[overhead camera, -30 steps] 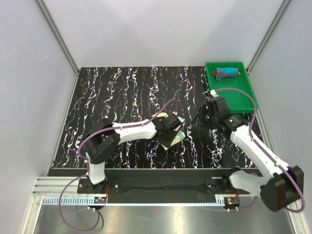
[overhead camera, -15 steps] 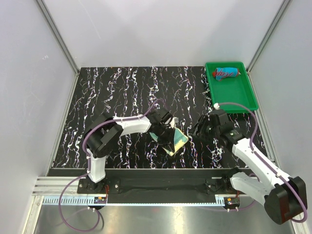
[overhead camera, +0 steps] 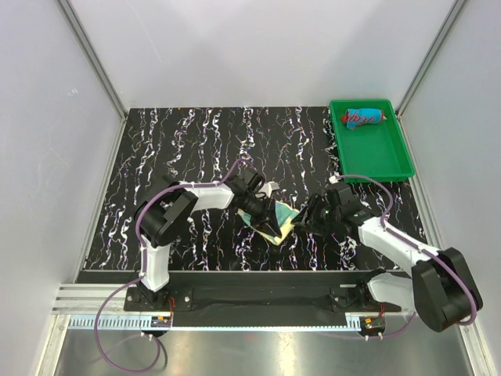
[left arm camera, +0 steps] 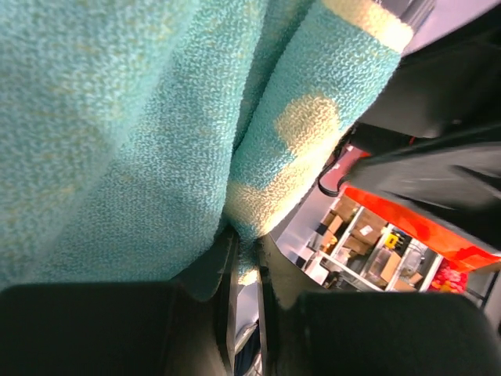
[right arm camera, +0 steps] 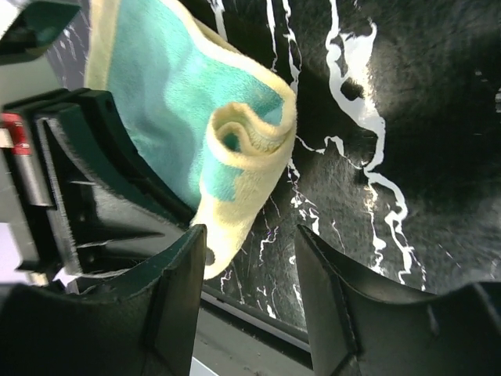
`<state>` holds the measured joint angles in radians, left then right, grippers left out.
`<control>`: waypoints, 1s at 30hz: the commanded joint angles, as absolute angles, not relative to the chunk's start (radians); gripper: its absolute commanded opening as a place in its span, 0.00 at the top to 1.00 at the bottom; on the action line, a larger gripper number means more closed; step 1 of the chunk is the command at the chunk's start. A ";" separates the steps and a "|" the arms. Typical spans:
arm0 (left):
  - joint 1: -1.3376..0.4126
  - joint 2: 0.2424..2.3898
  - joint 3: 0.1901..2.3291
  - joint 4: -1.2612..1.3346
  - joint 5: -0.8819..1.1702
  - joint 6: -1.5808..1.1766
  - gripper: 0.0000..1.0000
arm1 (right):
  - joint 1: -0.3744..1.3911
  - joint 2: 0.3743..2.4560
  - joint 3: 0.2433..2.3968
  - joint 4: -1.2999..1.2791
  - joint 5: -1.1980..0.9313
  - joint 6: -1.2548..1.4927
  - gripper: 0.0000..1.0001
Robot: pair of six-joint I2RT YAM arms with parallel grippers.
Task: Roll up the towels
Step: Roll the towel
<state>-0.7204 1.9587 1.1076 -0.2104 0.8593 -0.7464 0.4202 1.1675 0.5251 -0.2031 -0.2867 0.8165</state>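
The pale yellow and teal towel (overhead camera: pixel 279 220) lies partly curled on the black marbled table (overhead camera: pixel 188 149), near the middle front. My left gripper (overhead camera: pixel 257 205) is shut on its edge; in the left wrist view the cloth (left arm camera: pixel 133 125) fills the upper left of the frame and its rim is pinched between the fingers (left arm camera: pixel 221 270). My right gripper (overhead camera: pixel 310 216) stands open just right of the towel. In the right wrist view the curled end (right arm camera: pixel 244 149) sits ahead of the open gripper (right arm camera: pixel 252 262), its corner beside the left finger. The red and blue towel (overhead camera: pixel 365 117) lies rolled in the tray.
A green plastic tray (overhead camera: pixel 380 153) stands at the back right corner of the table. White enclosure walls stand on the left, the right and behind. The table's near edge (right arm camera: pixel 258 317) runs just below the right gripper's fingers.
The left gripper has carried the yellow towel slightly left and lowered it onto the table. The right gripper has come forward and left to the towel, and its jaws have opened wider.
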 commanded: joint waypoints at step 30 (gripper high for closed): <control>-0.693 1.990 1.042 0.003 1.002 -0.850 0.89 | 0.529 1.534 0.615 0.101 -0.293 0.811 0.78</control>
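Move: The towel's rolled end lies about 5 cm to the right hand's left, 2 cm ahead and some 5 cm lower. The flat teal part of the towel is roughly 8 cm left and 4 cm ahead of that hand, the left gripper's tips about 6 cm left and 3 cm back. From the left hand, which already pinches the towel, the rolled end is about 3 cm right and 3 cm ahead, slightly lower. Right hand slides 5 cm left and sinks 4 cm, closing around the rolled end while the left keeps its pinch. ##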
